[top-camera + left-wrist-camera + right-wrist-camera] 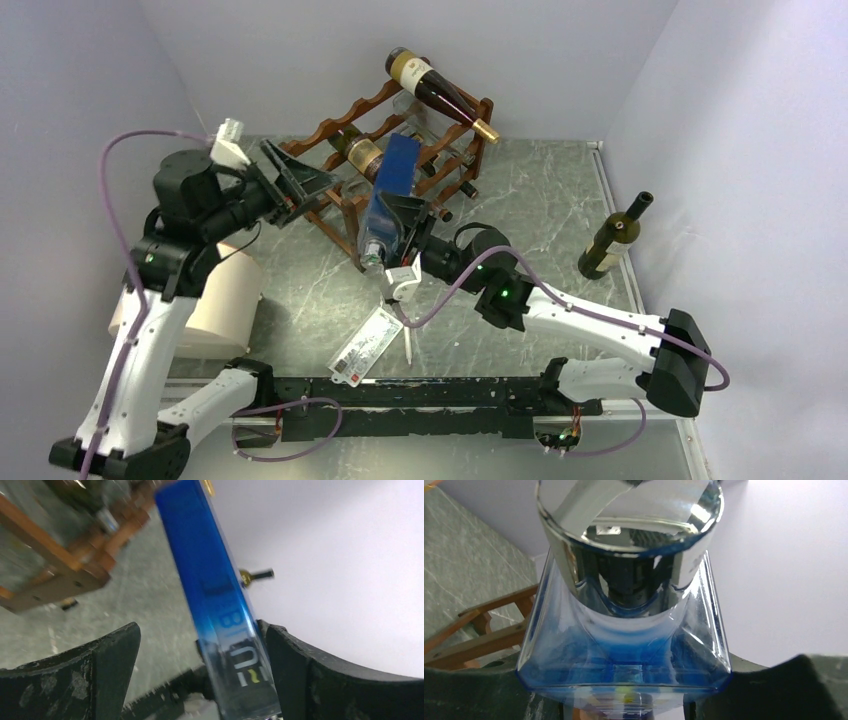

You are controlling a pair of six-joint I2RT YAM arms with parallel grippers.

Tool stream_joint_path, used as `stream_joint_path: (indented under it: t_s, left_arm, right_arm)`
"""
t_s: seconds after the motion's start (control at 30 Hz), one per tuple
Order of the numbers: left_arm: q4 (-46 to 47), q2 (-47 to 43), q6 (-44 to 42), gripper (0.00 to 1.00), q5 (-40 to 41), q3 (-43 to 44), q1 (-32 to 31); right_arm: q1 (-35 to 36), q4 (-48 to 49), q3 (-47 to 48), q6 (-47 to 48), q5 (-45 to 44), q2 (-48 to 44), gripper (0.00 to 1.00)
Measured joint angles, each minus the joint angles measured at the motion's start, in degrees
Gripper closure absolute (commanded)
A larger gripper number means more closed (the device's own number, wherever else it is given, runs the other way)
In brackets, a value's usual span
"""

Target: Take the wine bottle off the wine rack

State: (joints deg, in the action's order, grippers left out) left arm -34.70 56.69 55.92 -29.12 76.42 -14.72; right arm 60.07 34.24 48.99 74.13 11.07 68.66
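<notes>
A blue square glass bottle (388,195) with a silver cap (629,530) hangs tilted, cap down, in front of the reddish-brown wine rack (345,125). My right gripper (404,222) is shut on its lower body, with fingers (469,690) on both sides of the bottle's shoulder (624,640). My left gripper (305,185) is open beside the rack's left end. In the left wrist view the bottle (210,580) runs between my open fingers (105,665), close to the right one. I cannot tell if they touch. The rack (55,575) is blurred at upper left.
A dark bottle with a cream label (440,92) lies on the rack's top tier and another (360,152) lies lower in it. A green bottle (612,240) stands at the right. A beige roll (225,290) sits at the left. A tag (368,345) lies near the front.
</notes>
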Motion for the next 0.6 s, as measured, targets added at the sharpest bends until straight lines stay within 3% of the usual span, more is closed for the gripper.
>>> stream_joint_path:
  t_s: [0.27, 0.43, 0.6]
  left_arm:
    - [-1.62, -12.02, -6.16, 0.01, 17.81, -0.11, 0.02]
    - [-1.57, -16.13, -7.85, 0.01, 24.39, -1.14, 0.02]
    - [-1.66, -16.17, -8.52, 0.01, 26.10, -2.78, 0.02]
  right_arm:
    - [0.04, -7.89, 5.86, -5.11, -15.54, -5.38, 1.00]
    - [-0.04, -5.88, 9.33, -10.38, -35.30, -9.20, 1.00]
    - [-9.11, -7.30, 10.25, -22.95, -50.77, -9.42, 1.00]
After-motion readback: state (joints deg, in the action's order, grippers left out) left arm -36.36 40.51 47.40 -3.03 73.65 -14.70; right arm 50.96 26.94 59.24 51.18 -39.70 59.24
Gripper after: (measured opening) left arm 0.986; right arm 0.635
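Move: The right hand already holds the blue bottle; the green bottle standing by the right wall, the landmark on its way, lies about 45 cm to its right, 12 cm ahead and 24 cm below. The wine rack's middle is some 26 cm ahead, 4 cm left, and the gold-necked bottle on top about 30 cm ahead, 7 cm right. From the empty left hand the green bottle is roughly 55 cm right, 9 cm ahead. Right hand swings the blue bottle about 20 cm right and forward, clockwise, towards the green bottle; left withdraws. ##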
